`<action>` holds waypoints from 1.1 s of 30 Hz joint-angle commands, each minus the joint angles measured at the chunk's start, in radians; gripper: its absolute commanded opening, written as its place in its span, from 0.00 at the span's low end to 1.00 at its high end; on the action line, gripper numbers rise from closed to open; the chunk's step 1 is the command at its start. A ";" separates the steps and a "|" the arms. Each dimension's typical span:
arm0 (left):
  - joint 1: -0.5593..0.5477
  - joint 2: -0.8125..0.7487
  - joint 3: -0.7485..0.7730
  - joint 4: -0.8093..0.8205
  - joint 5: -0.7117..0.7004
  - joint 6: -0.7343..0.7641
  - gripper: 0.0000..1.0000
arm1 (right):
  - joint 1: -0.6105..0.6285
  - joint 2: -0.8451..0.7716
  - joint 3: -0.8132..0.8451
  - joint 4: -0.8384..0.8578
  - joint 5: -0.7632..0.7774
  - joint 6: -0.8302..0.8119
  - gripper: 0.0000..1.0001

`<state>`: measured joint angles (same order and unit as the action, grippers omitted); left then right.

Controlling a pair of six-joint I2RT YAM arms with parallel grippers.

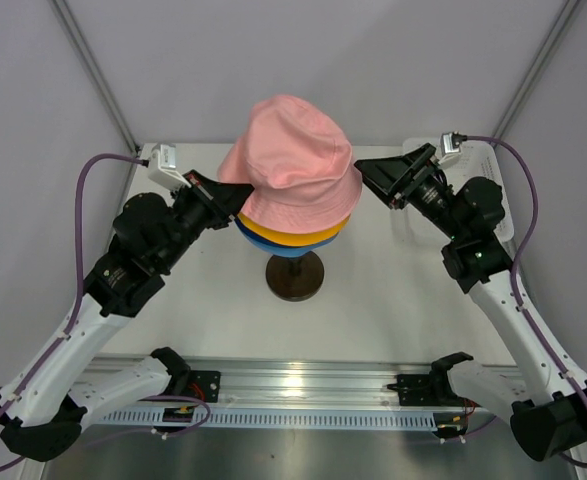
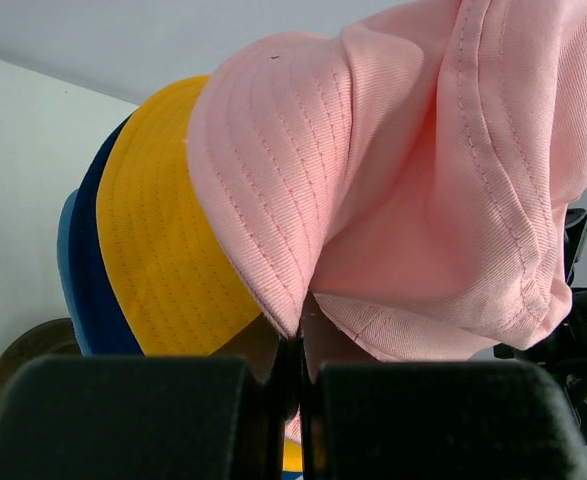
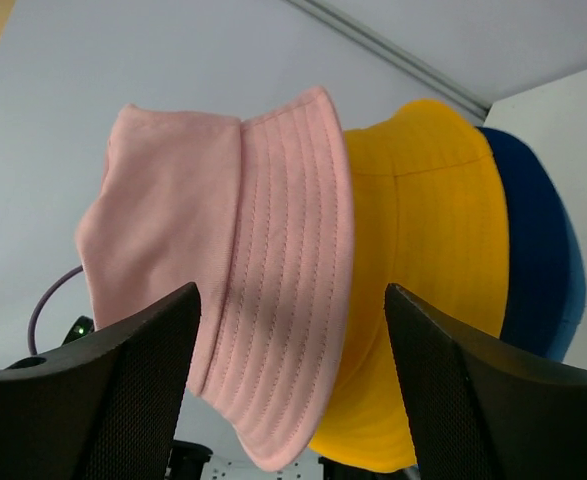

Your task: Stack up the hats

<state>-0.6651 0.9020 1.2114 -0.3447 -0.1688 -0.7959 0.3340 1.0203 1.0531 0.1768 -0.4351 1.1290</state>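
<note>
The pink hat sits tilted on top of a stack on a stand. Under it show the brims of the yellow-orange hat, the navy hat and the light blue hat. My left gripper is shut on the left edge of the pink hat's brim, its fingers pinching the fabric fold. At the right side of the stack my right gripper stands open. In the right wrist view the pink hat's brim hangs between its wide-apart fingers without touching them, and the yellow-orange hat is behind it.
The stack rests on a stand with a dark round base in the middle of the white table. The head under the hats is hidden. Grey walls close in the back and both sides.
</note>
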 commanded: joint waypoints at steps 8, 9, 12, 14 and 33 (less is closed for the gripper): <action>0.010 -0.008 -0.052 -0.010 0.028 -0.022 0.01 | 0.039 0.005 -0.011 0.044 -0.013 0.077 0.29; 0.010 -0.018 -0.064 0.004 0.029 -0.029 0.01 | 0.037 -0.003 -0.008 0.036 -0.008 0.072 0.21; 0.010 -0.034 -0.085 0.015 0.040 -0.029 0.05 | 0.034 -0.015 0.031 -0.038 0.036 0.025 0.00; 0.010 -0.051 -0.067 0.000 0.017 -0.017 0.11 | 0.028 -0.003 0.064 -0.095 0.035 -0.024 0.00; 0.301 -0.089 0.148 -0.070 0.103 0.035 0.76 | -0.104 0.460 0.524 -0.126 -0.272 -0.239 0.00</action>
<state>-0.4091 0.7567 1.3697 -0.4213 -0.1509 -0.7292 0.2516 1.4254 1.5139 0.0132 -0.6266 0.9180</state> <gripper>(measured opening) 0.761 0.009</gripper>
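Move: The left hand still pinches the pink hat's left brim; that hat's middle is about 8 cm to its right, 3 cm ahead and a couple of centimetres up. From the open right hand, the pink hat's middle is some 13 cm left, about 2 cm ahead and 1 cm up, its right brim already running between the fingers. The yellow hat lies right under the pink one, roughly 5 cm lower, with the dark blue hat 3 cm below that. The right fingers shut on the pink hat's right brim, pinching it after a roughly 1 cm drift left and down, then haul it forward about 9 cm with a slight roll. Meanwhile the left hand opens and lets go of the left brim, easing back and then swinging away from the stack, about 10 cm left and 9 cm up. ##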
